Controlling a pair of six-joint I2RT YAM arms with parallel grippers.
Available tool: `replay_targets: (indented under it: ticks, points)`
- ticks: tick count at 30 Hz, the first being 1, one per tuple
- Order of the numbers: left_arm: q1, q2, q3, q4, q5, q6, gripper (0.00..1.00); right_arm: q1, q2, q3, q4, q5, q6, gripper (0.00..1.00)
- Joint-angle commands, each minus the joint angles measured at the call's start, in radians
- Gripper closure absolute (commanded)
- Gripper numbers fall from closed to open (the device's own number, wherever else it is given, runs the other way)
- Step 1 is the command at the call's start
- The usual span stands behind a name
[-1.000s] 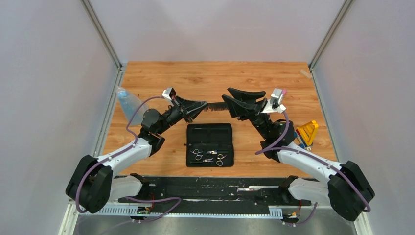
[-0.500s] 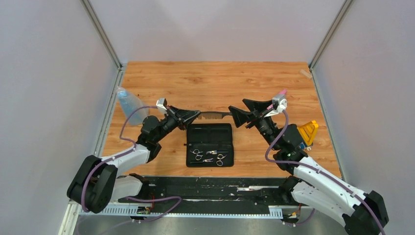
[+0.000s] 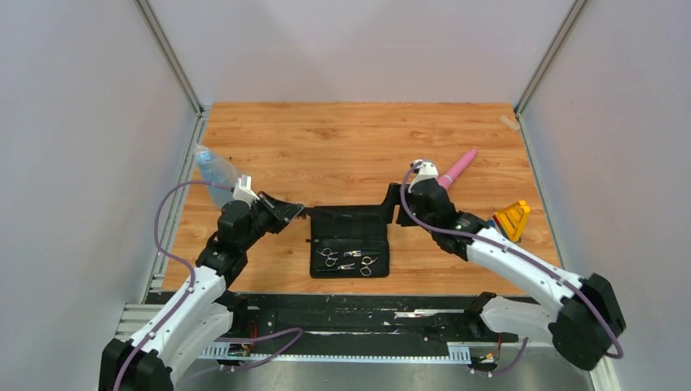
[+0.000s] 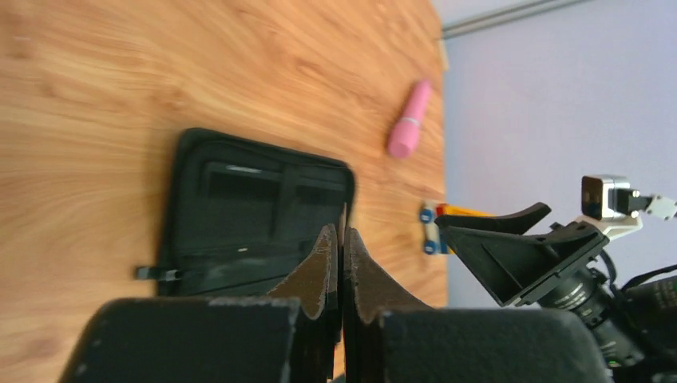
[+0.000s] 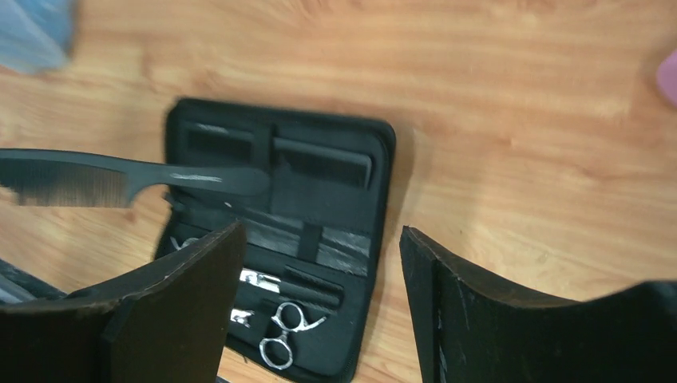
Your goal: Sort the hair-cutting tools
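Observation:
A slim black comb [image 5: 120, 182] hangs just above the upper half of the open black case [image 3: 349, 277], with my left gripper [image 3: 287, 213] shut on its left end. In the left wrist view the comb shows only as a thin edge between the closed fingers [image 4: 323, 263]. My right gripper [image 5: 323, 231] stands open over the case's right part, nothing between its fingers, the comb's handle tip just beyond them. Two silver scissors [image 3: 327, 257] [image 3: 367, 265] lie in the case's lower half; one scissors [image 5: 283, 331] shows under the right gripper.
A pink tapered tool [image 3: 456, 167] lies on the wooden table behind the right arm. A translucent blue bottle [image 3: 213, 171] stands at the table's left edge. A yellow object [image 3: 512, 218] sits right of the case. Grey walls close in both sides.
The right gripper has opened and let go of the comb. Both arms have dropped and drawn apart, and the left gripper has carried the comb down over the case.

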Motion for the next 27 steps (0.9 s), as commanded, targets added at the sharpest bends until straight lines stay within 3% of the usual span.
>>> replay_targets:
  ticks: [1,13,27]
  points:
    - [0.054,-0.076,0.029,-0.255,-0.084,0.143,1.0,0.0,0.159,0.127,-0.153,-0.033,0.061,0.29]
    - [0.153,-0.19,-0.023,-0.355,-0.061,0.173,1.0,-0.074,0.504,0.24,-0.158,-0.156,0.096,0.45]
    - [0.157,-0.029,-0.065,-0.244,0.01,0.212,1.0,-0.08,0.623,0.196,-0.158,-0.173,0.1,0.86]
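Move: The open tool case lies below the right hand, its middle about 9 cm to the left, 2 cm nearer and 14 cm down, with its right edge almost straight under the hand. The right-hand scissors in the case are about 5 cm left and 9 cm back; the pink bottle is some 17 cm ahead and 14 cm right. From the left hand, which already holds the comb, the case's middle is about 10 cm right, 2 cm back and 17 cm down. The case's right edge, just beyond the fold, is what the right hand drops onto: nearly straight down about 14 cm, tipping its fingers some 30 degrees towards vertical and closing them from wide to nearly shut astride the edge. The left hand, still gripping the comb, draws it leftward off the case and sinks about 7 cm. ##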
